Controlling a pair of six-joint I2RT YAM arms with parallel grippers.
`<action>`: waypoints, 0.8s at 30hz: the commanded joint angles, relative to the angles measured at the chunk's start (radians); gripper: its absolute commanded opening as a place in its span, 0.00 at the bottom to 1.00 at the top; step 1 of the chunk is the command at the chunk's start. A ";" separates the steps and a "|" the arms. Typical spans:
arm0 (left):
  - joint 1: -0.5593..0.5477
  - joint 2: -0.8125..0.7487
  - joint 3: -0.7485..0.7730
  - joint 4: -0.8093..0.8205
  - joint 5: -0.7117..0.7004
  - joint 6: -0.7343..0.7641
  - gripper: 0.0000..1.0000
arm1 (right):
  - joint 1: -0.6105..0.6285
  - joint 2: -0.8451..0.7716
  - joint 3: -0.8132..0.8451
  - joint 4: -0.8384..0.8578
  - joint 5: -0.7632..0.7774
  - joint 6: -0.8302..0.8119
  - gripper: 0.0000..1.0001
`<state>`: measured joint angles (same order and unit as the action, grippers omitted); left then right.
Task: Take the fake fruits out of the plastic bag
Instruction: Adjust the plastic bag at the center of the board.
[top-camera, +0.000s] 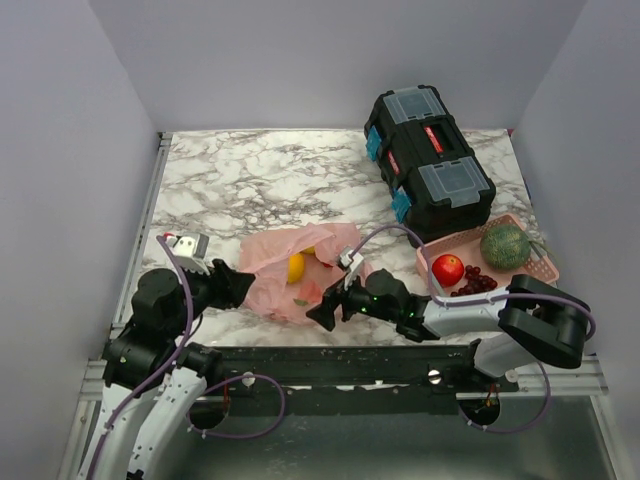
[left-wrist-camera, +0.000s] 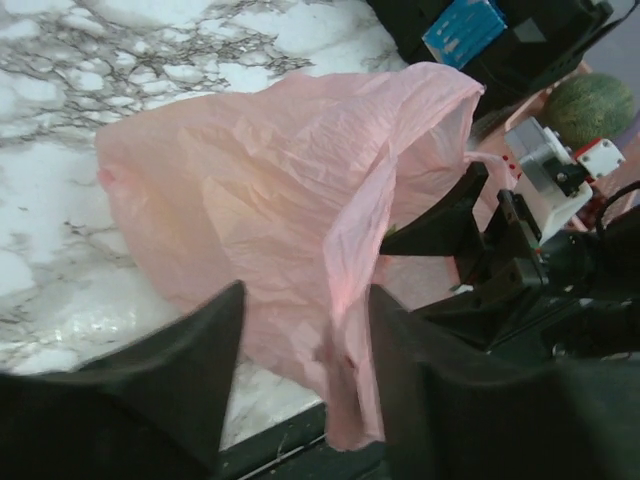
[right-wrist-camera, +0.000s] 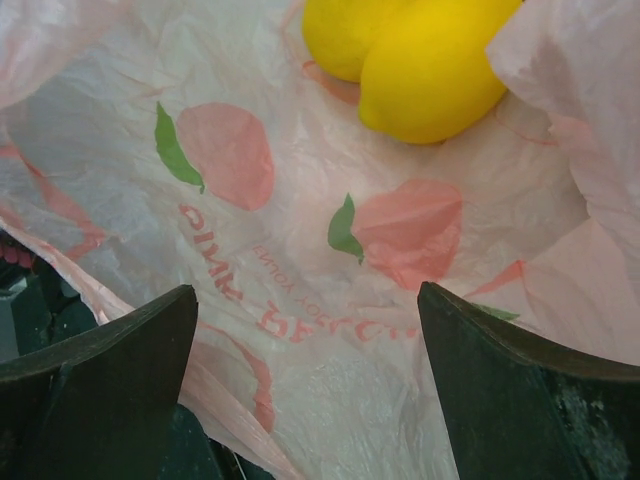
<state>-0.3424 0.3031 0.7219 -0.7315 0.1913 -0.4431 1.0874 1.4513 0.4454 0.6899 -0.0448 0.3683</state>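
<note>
The pink plastic bag (top-camera: 300, 268) lies crumpled on the marble near the front edge, its mouth towards the right arm. A yellow fake fruit (top-camera: 297, 267) shows inside it. In the right wrist view two yellow fruits (right-wrist-camera: 425, 70) lie touching on the bag's inner film (right-wrist-camera: 300, 250), which is printed with peaches. My right gripper (right-wrist-camera: 305, 300) stands open over that film, short of the fruits, with nothing between its fingers. My left gripper (left-wrist-camera: 305, 335) is at the bag's left end, jaws apart, and a hanging fold of the bag (left-wrist-camera: 345, 330) drops between them close to the right finger.
A black toolbox (top-camera: 428, 160) stands at the back right. A pink basket (top-camera: 535, 262) at the right holds a red apple (top-camera: 447, 268), dark grapes (top-camera: 478, 282) and a green melon (top-camera: 505, 245). A small white camera sits on my left wrist. The table's front rail (top-camera: 330, 355) is close.
</note>
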 joint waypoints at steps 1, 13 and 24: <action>-0.001 0.028 0.163 0.006 0.001 0.023 0.71 | 0.002 -0.018 -0.055 0.009 0.085 0.049 0.93; -0.128 0.604 0.516 -0.024 0.136 0.212 0.89 | 0.006 -0.101 -0.190 0.099 0.135 0.267 0.69; -0.414 0.987 0.722 -0.144 -0.172 0.511 0.99 | 0.007 -0.166 -0.154 0.046 0.193 0.256 0.69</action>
<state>-0.7128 1.2278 1.3758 -0.8158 0.0803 -0.0715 1.0874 1.3315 0.2714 0.7570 0.0841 0.6216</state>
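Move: From the left hand, the bag's raised far-right fold lies about 9 cm ahead, 14 cm to the right and 10 cm lower. The nearer lemon, inside the bag, is some 6 cm ahead and 6 cm right of that hand, 14 cm down; the black toolbox stands far beyond, about 30 cm ahead and 38 cm right. From the right hand, the mouth's near-right side is roughly level, 5 cm right and 3 cm down. Coming free of the bag strip between its already opening fingers, the left hand lifts about 14 cm, then swings right and forward over the bag and sinks about 10 cm towards the far-right fold, spreading wide, rolling left side up and turning clockwise. The right hand shifts 4 cm right at the mouth, dipping then rising, tipping and turning slightly, away from the lemons, fingers closing partway. ##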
